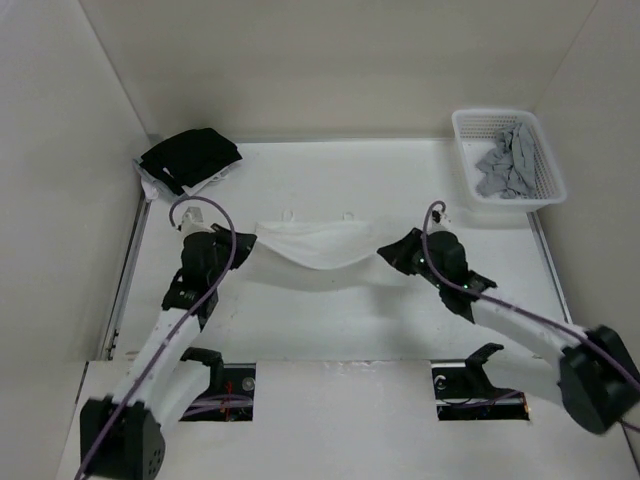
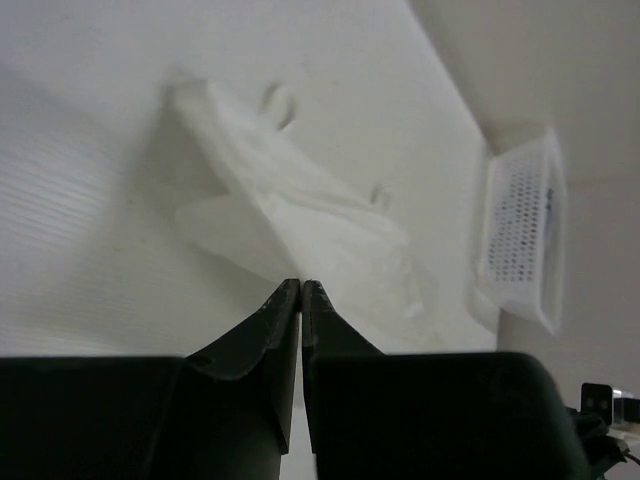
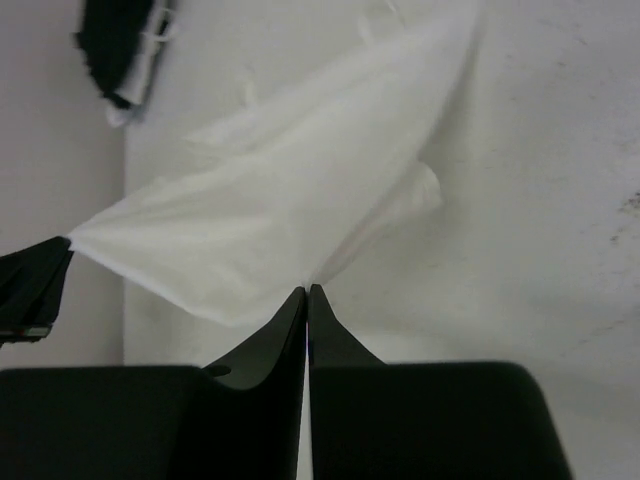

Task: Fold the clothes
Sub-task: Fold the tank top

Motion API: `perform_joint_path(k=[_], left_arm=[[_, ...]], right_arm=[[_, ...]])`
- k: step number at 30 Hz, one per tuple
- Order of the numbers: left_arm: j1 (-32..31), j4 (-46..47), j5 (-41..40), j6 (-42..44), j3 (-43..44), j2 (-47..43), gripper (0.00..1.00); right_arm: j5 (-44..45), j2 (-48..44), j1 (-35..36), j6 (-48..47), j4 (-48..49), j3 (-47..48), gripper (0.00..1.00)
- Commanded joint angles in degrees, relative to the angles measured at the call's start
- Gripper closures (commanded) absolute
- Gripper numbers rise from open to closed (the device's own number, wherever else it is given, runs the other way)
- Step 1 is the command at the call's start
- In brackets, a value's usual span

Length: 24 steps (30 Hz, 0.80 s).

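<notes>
The clothes (image 1: 315,245), a thin white camisole, hang stretched between my two grippers and sag in the middle. Its two narrow straps (image 1: 292,213) lie on the table behind it. My left gripper (image 1: 250,240) is shut on the garment's left corner. In the left wrist view the fingertips (image 2: 301,283) meet at the fabric's (image 2: 300,200) edge. My right gripper (image 1: 383,250) is shut on the right corner. In the right wrist view its tips (image 3: 307,290) pinch the cloth (image 3: 280,220), which runs slack across to the left gripper.
A black clothes stack (image 1: 190,155) sits at the back left corner. A white basket (image 1: 505,155) holding a grey garment (image 1: 508,165) stands at the back right. White walls enclose the table on three sides.
</notes>
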Motion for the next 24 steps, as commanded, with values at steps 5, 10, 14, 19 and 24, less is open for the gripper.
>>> perform_joint_path(k=[5, 10, 14, 19, 24], left_arm=[[-5.57, -29.6, -2.99, 3.89, 12.98, -24.13, 0.97], [-10.05, -41.13, -2.55, -0.94, 17.65, -30.47, 0.97], [-11.55, -44.91, -4.83, -2.62, 15.9, -33.37, 0.97], [-10.15, -37.66, -4.67, -2.0, 8.7, -26.29, 0.96], [-5.68, -20.88, -4.58, -0.25, 5.79, -11.18, 0.96]], right_arm=[[13.33, -33.63, 10.17, -3.49, -33.33, 5.39, 0.94], [20.63, -42.89, 21.85, 1.33, -48.38, 11.55, 0.94], [28.36, -42.2, 33.89, 6.79, -51.48, 11.92, 0.93], [26.37, -31.4, 28.32, 2.15, -41.66, 9.54, 0.93], [10.3, -13.75, 8.38, -4.98, -19.52, 6.99, 0.94]])
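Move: The tank top hangs by its hem from both shut grippers, its middle roughly 12 cm to the left hand's right, 4 cm ahead and 8 below. Its left strap is some 11 cm ahead and 5 right of that hand, at table level; its right strap about 13 cm ahead and 5 left of the right hand. The black pile stands roughly 24 cm ahead and 20 left of the left hand. Up and back together, both arms swing the tank top by its hem corners in one fast flick: each hand climbs about 15 cm and draws 12 to 15 cm towards the base, then drops 10 to 15 cm while starting forward again, the right more. Fingers keep their hold; the wrists tip up, then down again. ##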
